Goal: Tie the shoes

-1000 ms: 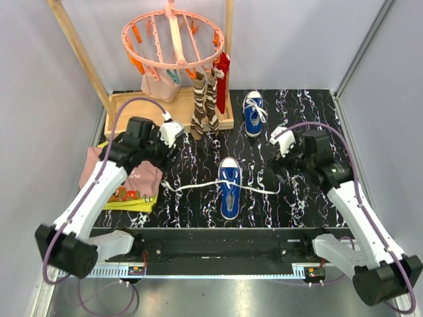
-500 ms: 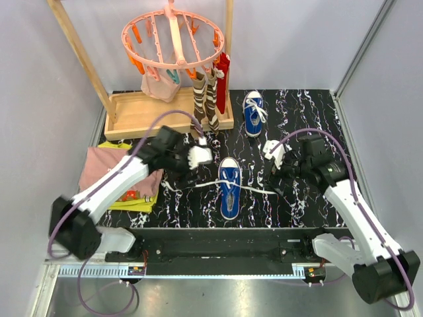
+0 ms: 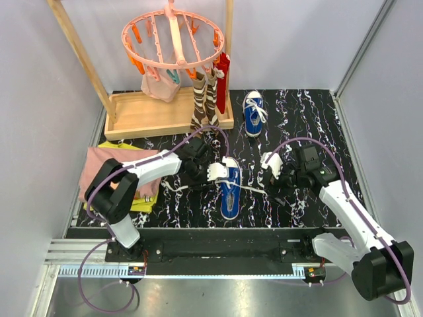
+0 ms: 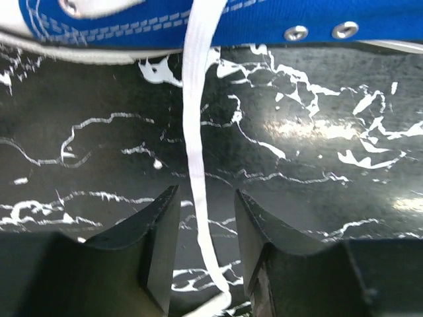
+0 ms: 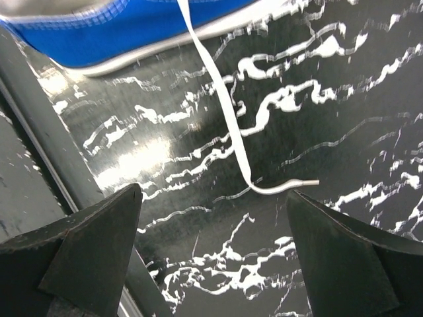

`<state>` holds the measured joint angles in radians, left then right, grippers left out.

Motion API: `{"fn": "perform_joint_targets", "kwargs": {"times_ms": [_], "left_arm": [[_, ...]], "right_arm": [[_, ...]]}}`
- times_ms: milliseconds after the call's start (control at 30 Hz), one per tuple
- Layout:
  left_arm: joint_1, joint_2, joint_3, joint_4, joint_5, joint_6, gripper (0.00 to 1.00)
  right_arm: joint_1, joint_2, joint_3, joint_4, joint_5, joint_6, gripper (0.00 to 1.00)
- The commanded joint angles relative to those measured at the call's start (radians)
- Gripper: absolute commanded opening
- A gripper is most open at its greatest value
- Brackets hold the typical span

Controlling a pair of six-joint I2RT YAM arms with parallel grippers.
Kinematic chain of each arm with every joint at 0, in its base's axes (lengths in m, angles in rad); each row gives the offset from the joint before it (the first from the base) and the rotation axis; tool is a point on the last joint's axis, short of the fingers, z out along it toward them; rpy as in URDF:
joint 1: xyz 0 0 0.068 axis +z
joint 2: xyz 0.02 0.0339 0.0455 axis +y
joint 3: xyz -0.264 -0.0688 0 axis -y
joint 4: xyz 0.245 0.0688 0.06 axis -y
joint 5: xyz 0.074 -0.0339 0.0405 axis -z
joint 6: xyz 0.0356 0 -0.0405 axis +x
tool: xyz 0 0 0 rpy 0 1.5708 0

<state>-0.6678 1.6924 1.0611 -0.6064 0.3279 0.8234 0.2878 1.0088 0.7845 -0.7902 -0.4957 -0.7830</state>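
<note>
One blue sneaker [image 3: 229,189] lies in the middle of the black marbled table [image 3: 310,112], its white laces [image 3: 177,188] spread out flat to the left and right. The second sneaker [image 3: 253,113] lies at the back. My left gripper [image 3: 210,173] is at the near shoe's left side. In the left wrist view it [image 4: 206,195] is open, low over the table, with the left lace [image 4: 193,165] running between the jaws, untouched, from the shoe [image 4: 218,23]. My right gripper [image 3: 271,177] is wide open [image 5: 213,193] just short of the right lace's end [image 5: 291,187].
A wooden rack [image 3: 142,112] with a pink peg hanger [image 3: 173,36] and hanging socks [image 3: 205,99] stands at the back left. Folded clothes [image 3: 99,173] lie at the left edge. Walls close in on both sides.
My left arm has swung right from over the folded clothes to the near shoe's left lace. My right gripper has shifted left and lower toward the right lace.
</note>
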Motion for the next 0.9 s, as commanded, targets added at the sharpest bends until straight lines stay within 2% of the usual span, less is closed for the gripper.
{"fn": "perform_joint_targets", "kwargs": {"times_ms": [0, 267, 333, 467, 500, 567, 733, 867], "left_arm": [[-0.016, 0.023, 0.043, 0.08, -0.009, 0.063, 0.39], [-0.029, 0.087, 0.065, 0.068, -0.003, 0.109, 0.34], [-0.029, 0.095, 0.066, 0.057, -0.004, 0.118, 0.28], [-0.029, 0.082, 0.062, 0.037, 0.029, 0.122, 0.1], [-0.029, 0.072, 0.06, 0.034, 0.045, 0.111, 0.03], [-0.029, 0.029, 0.053, 0.031, 0.098, 0.088, 0.0], [-0.027, -0.079, 0.027, 0.104, 0.195, -0.059, 0.0], [-0.027, -0.114, 0.007, 0.21, 0.256, -0.258, 0.0]], "right_arm": [[-0.002, 0.003, -0.019, 0.019, 0.078, -0.021, 1.0], [-0.004, 0.042, -0.027, 0.029, 0.091, -0.002, 1.0], [-0.004, 0.04, -0.034, 0.034, 0.094, -0.007, 1.0], [-0.004, 0.042, -0.048, 0.048, 0.091, -0.01, 1.0], [-0.004, 0.042, -0.056, 0.051, 0.091, -0.015, 1.0], [-0.004, 0.042, -0.065, 0.075, 0.097, -0.041, 1.0], [-0.004, 0.062, -0.096, 0.15, 0.138, -0.056, 0.99], [-0.004, 0.115, -0.093, 0.175, 0.138, -0.059, 0.95]]}}
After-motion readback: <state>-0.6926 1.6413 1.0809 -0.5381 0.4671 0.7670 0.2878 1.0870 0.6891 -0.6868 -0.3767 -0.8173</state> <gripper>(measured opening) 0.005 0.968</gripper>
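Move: The left hand's part-open fingers straddle the left lace; the stretch to pinch lies about 2 cm right, 1 cm ahead and 2 cm below. The blue shoe's middle is some 7 cm right and 1 cm back, the lace's loose end about 12 cm left and level. For the right hand, the right lace tip lies roughly 3 cm ahead, 3 cm left and 10 cm down, the shoe 15 cm left, 3 cm ahead and 8 cm down. The left hand eases down and right about 1.5 cm each, shuts its fingers to pinch the left lace beside the shoe, then lifts some 5 cm while drawing right, towards and over the shoe's edge. Meanwhile the right hand, fingers staying wide open, sinks about 4.5 cm towards the right lace tip, drifting right as its fingers tilt more steeply down. ##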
